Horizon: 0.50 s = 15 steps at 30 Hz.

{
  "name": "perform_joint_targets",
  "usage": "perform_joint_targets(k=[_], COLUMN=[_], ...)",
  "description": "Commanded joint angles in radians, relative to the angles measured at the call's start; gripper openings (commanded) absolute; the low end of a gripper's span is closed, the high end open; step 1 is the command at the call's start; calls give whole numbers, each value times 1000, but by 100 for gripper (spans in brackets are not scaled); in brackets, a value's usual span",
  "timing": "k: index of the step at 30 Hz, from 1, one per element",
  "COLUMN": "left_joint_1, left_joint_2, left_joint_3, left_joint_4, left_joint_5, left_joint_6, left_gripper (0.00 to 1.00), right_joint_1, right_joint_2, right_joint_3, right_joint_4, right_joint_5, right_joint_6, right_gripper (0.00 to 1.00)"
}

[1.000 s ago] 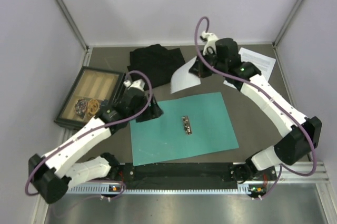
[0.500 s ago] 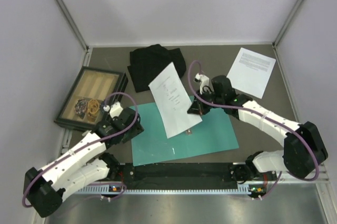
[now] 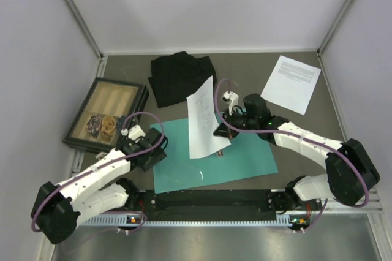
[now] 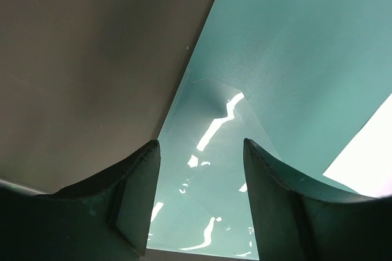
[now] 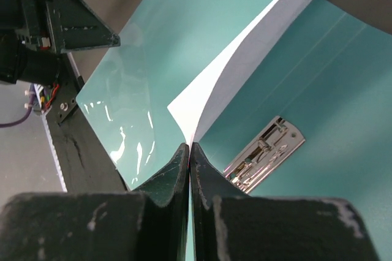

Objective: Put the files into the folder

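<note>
The teal folder (image 3: 245, 158) lies open on the table, its metal clip (image 5: 267, 151) at the spine. My right gripper (image 3: 222, 133) is shut on the corner of one white file (image 3: 201, 123), which stands curled over the folder's left half. In the right wrist view the sheet (image 5: 245, 65) rises from the closed fingertips (image 5: 190, 146). The other file (image 3: 293, 83) lies flat at the back right. My left gripper (image 3: 154, 152) hangs open over the folder's left edge. Only the folder's glossy inner pocket (image 4: 208, 169) shows between its fingers.
A black cloth (image 3: 180, 77) lies at the back, behind the folder. A dark-framed wooden tray (image 3: 104, 114) with small items sits at the left. The cell's walls close in the table on three sides.
My right gripper has carried the sheet from the back of the table down over the folder's middle. The left arm has drawn back toward the folder's near-left edge, its jaws a little narrower.
</note>
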Motion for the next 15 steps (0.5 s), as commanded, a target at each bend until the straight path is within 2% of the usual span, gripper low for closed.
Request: perform_joint_targets(k=[1, 15], left_joint_1=[1, 1], left_joint_2=[-35, -65], left_joint_3=[-7, -50], left_joint_4=[-25, -5], left_joint_5=[-39, -16], left_joint_6=[-31, -47], left_gripper=[61, 60], right_joint_1=[44, 126], right_joint_2=[12, 26], right_joint_3=[-12, -68], right_joint_4=[84, 221], right_joint_5=[-59, -167], right_joint_6=[-61, -115], right_gripper=[0, 0])
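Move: The right hand holds the paper sheet about 14 cm above the open folder. The clear pocket at the folder's near left corner lies some 10 cm back and 15 cm to its left. The metal clip is almost underneath, roughly 2 cm ahead and level sideways; the black cloth lies about 30 cm ahead and 13 cm left. From the left hand the pocket is about 2 cm back, 6 cm right and 6 cm below. Right hand carries its pinched sheet about 5 cm back and left towards the pocket, turning some 15 degrees counter-clockwise. ##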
